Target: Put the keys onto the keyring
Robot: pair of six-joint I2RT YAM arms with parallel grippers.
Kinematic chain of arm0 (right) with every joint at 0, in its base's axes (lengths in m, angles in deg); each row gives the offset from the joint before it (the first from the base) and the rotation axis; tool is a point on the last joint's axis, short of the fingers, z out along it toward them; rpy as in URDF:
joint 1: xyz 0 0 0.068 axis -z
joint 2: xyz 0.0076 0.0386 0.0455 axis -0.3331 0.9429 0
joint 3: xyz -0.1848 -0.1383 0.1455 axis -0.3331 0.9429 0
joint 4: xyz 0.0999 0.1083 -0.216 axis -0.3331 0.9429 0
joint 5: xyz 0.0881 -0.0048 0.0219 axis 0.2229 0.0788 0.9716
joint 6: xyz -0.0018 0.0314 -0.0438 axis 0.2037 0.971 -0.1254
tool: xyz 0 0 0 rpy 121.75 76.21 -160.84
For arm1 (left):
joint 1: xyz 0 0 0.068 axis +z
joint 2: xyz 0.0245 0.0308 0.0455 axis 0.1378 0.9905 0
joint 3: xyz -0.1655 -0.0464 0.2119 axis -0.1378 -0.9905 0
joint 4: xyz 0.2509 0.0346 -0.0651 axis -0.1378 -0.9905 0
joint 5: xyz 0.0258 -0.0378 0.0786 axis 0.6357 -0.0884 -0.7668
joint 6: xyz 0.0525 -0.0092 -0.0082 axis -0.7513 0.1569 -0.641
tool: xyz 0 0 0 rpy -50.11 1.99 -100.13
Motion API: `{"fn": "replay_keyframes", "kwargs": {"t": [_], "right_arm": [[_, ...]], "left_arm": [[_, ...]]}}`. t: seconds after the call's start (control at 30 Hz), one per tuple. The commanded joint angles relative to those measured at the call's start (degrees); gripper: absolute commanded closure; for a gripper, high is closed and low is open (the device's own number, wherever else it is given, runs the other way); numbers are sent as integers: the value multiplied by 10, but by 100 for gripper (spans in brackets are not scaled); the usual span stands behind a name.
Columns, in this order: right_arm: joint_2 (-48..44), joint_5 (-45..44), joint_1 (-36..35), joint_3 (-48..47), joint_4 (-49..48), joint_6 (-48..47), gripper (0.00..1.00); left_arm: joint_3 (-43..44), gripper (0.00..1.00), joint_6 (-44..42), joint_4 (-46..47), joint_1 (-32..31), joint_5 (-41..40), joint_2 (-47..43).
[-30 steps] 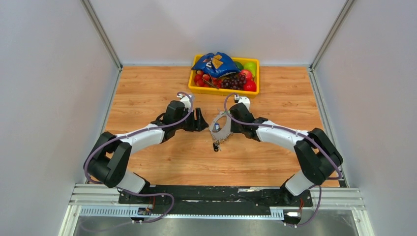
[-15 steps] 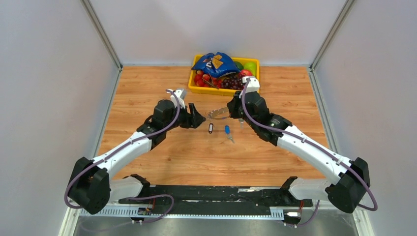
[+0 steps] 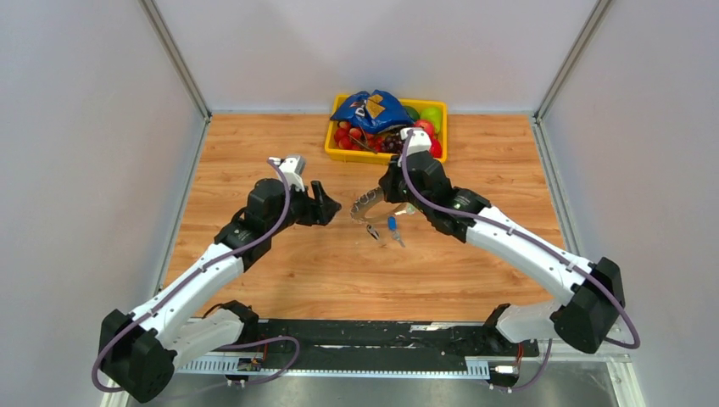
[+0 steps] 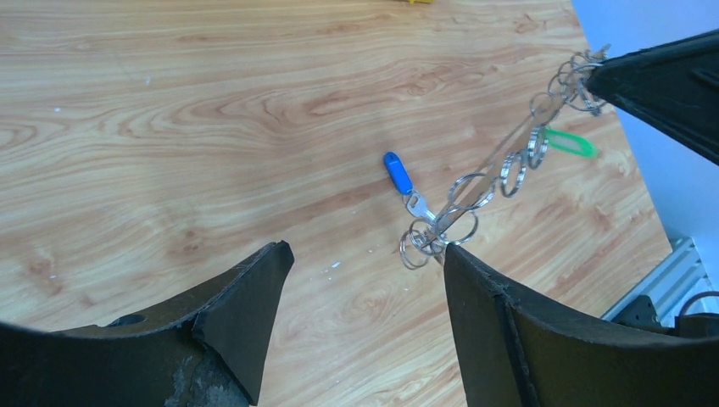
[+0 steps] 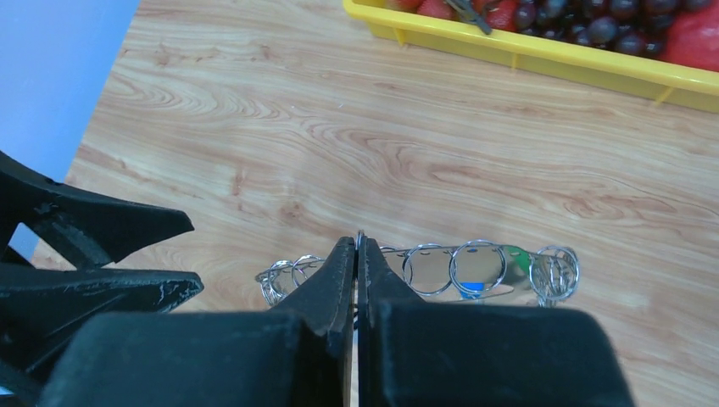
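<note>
The keyring (image 5: 475,270) is a thin grey metal hoop strung with small silver split rings. My right gripper (image 5: 357,246) is shut on its rim and holds it edge-up above the table; from above, the keyring (image 3: 366,203) points left out of the right gripper (image 3: 381,193). A blue-headed key (image 4: 396,172) lies on the wood under the keyring (image 4: 500,170), with a dark-headed key (image 3: 373,231) hanging beside the blue one (image 3: 392,225). A green key head (image 4: 570,142) shows by the ring's far end. My left gripper (image 4: 366,254) is open and empty, its right fingertip just short of the ring's near end.
A yellow basket (image 3: 386,157) holding fruit and a blue snack bag stands at the back of the wooden table, right behind the right wrist. Its rim (image 5: 526,51) fills the top of the right wrist view. Grey walls close in both sides.
The left gripper has drawn back to the left, away from the ring. The right gripper has carried the keyring up and toward the basket, and one key now lies on the table below it.
</note>
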Motion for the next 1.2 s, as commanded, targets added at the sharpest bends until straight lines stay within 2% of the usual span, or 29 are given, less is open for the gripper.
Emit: {"fn": "replay_keyframes", "kwargs": {"t": [0.0,0.23,0.5,0.63,0.83,1.03,1.17], "right_arm": [[49,36,-5,-62,-35,-14,100],[159,74,-4,-138,-52,-37,100],[221,153,-15,-32,-148,6,100],[203,164,-31,42,-166,13,100],[125,138,-54,162,-172,22,100],[45,120,-77,234,-168,33,100],[27,114,-94,261,-163,38,100]], "left_arm": [[10,22,-8,-40,-1,-37,-28],[-1,22,-1,-53,-1,-60,-59],[-9,19,-14,-68,-1,-71,-92],[-11,19,-19,-70,-1,-71,-92],[-7,18,-25,-68,0,-85,-88],[-10,18,-17,-54,-1,-78,-85],[-10,18,-14,-51,0,-77,-81]]}}
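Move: My right fingers already hold the keyring up, with the black and green keys at its two ends. It goes to bare table some 7 cm back, 8 cm to the left and 21 cm below my right hand. From that hand the loose blue key lies about 1 cm back, 4 cm right and 22 cm down, and the yellow tray's middle about 22 cm ahead, 3 cm right. My left hand has the bare spot about 5 cm back, 2 cm right and 18 cm below. My right hand, fingers kept shut on the keyring, swings it left about 9 cm and slightly forward, sinks steeply, then draws back some 12 cm and a little right, ending about 14 cm lower, away from the tray and blue key. The wrist turns counter-clockwise nearly 20 degrees and tips down a little. My open left hand drifts 3 to 4 cm left. ##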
